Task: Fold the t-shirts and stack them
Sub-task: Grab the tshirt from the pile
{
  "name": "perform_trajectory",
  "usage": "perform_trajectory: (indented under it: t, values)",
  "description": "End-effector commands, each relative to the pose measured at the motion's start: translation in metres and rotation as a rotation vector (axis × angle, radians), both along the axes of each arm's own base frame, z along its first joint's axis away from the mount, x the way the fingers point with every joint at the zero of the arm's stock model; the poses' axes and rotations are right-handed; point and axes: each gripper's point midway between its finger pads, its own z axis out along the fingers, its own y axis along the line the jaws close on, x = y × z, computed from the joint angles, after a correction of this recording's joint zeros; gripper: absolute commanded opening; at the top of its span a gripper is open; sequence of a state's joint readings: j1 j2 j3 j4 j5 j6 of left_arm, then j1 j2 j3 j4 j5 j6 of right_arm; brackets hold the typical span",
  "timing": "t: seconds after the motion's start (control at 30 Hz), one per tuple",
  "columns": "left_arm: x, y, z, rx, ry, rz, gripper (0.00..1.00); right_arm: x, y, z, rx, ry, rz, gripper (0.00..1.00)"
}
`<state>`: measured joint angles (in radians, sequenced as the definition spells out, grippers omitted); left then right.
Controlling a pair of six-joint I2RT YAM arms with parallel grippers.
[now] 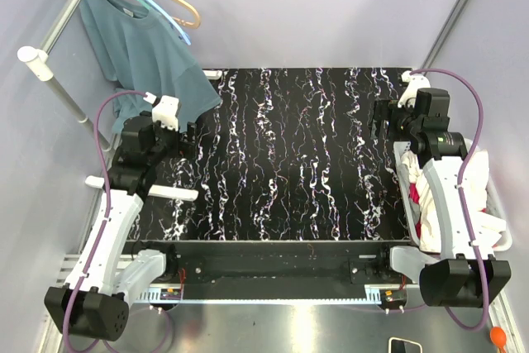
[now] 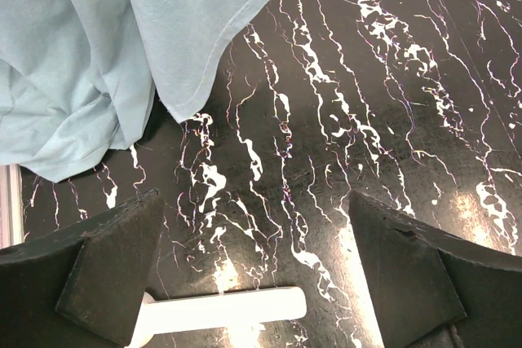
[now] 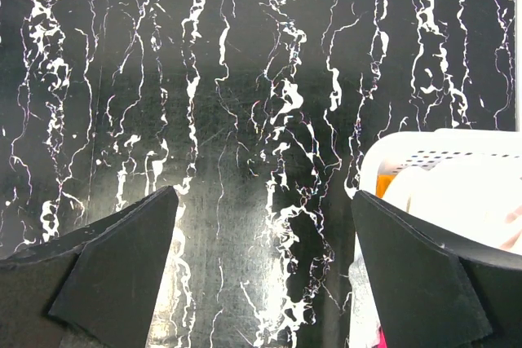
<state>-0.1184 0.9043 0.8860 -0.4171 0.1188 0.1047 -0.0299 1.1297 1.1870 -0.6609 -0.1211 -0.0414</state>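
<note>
The cream t-shirt (image 1: pixel 489 222) lies bunched in a white basket (image 1: pixel 406 173) at the table's right edge, with the magenta-pink t-shirt (image 1: pixel 426 226) crumpled beside it. In the right wrist view the cream cloth (image 3: pixel 465 197) shows inside the basket rim (image 3: pixel 432 143), with a sliver of pink (image 3: pixel 378 338) below. My right gripper (image 1: pixel 381 121) (image 3: pixel 265 201) is open and empty over bare table just left of the basket. My left gripper (image 1: pixel 188 134) (image 2: pixel 253 205) is open and empty over bare table at the left side.
A teal t-shirt (image 1: pixel 140 39) hangs from hangers on a rack pole (image 1: pixel 58 31) at the back left; its hem (image 2: pixel 106 46) drapes onto the table ahead of my left gripper. A white bar (image 2: pixel 220 311) juts from the table's left edge. The table (image 1: pixel 289 163) is black marble.
</note>
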Motion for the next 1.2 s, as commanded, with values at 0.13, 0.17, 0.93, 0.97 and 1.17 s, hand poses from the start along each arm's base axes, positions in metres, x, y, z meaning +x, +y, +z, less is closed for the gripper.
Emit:
perform_trajectory:
  t: [0.13, 0.17, 0.93, 0.97, 1.17]
  values:
    - [0.0, 0.002, 0.012, 0.04, -0.07, -0.028, 0.99, -0.005, -0.002, 0.019, -0.018, -0.031, -0.004, 1.0]
    - [0.0, 0.002, 0.01, 0.044, -0.068, -0.032, 0.99, -0.005, -0.004, 0.019, -0.027, -0.026, -0.007, 1.0]
    - [-0.018, -0.015, -0.028, 0.135, 0.08, -0.205, 0.99, -0.073, -0.095, 0.038, -0.466, 0.219, -0.232, 1.0]
    - [-0.019, -0.017, -0.033, 0.132, 0.094, -0.213, 0.99, -0.083, -0.097, 0.027, -0.484, 0.247, -0.23, 1.0]
    - [-0.017, -0.015, -0.043, 0.162, 0.121, -0.214, 0.99, -0.104, -0.112, 0.021, -0.537, 0.257, -0.294, 0.97]
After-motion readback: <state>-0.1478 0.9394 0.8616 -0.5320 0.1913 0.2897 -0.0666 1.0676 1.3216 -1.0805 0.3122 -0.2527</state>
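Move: The right hand's target is the cream t-shirt pile in the basket, its middle roughly 22 cm to the right, 19 cm back towards the base and 18 cm lower. The basket's far left corner is about 7 cm right, 6 cm back and 15 cm below; a red cloth tucked along its left side is some 14 cm right, 22 cm back. From the left hand the pile lies around 70 cm right, 15 cm back. Up first, about 5 cm nearly on the spot, then the right hand sweeps right and back, roughly 9 cm each way, sinking again towards the cream pile. It rolls left side down some 25 degrees and tips down, so the wide-open fingers point down and to the right, touching nothing. The left hand, empty and open, sinks about 4 cm, drawing slightly back and turning clockwise. ##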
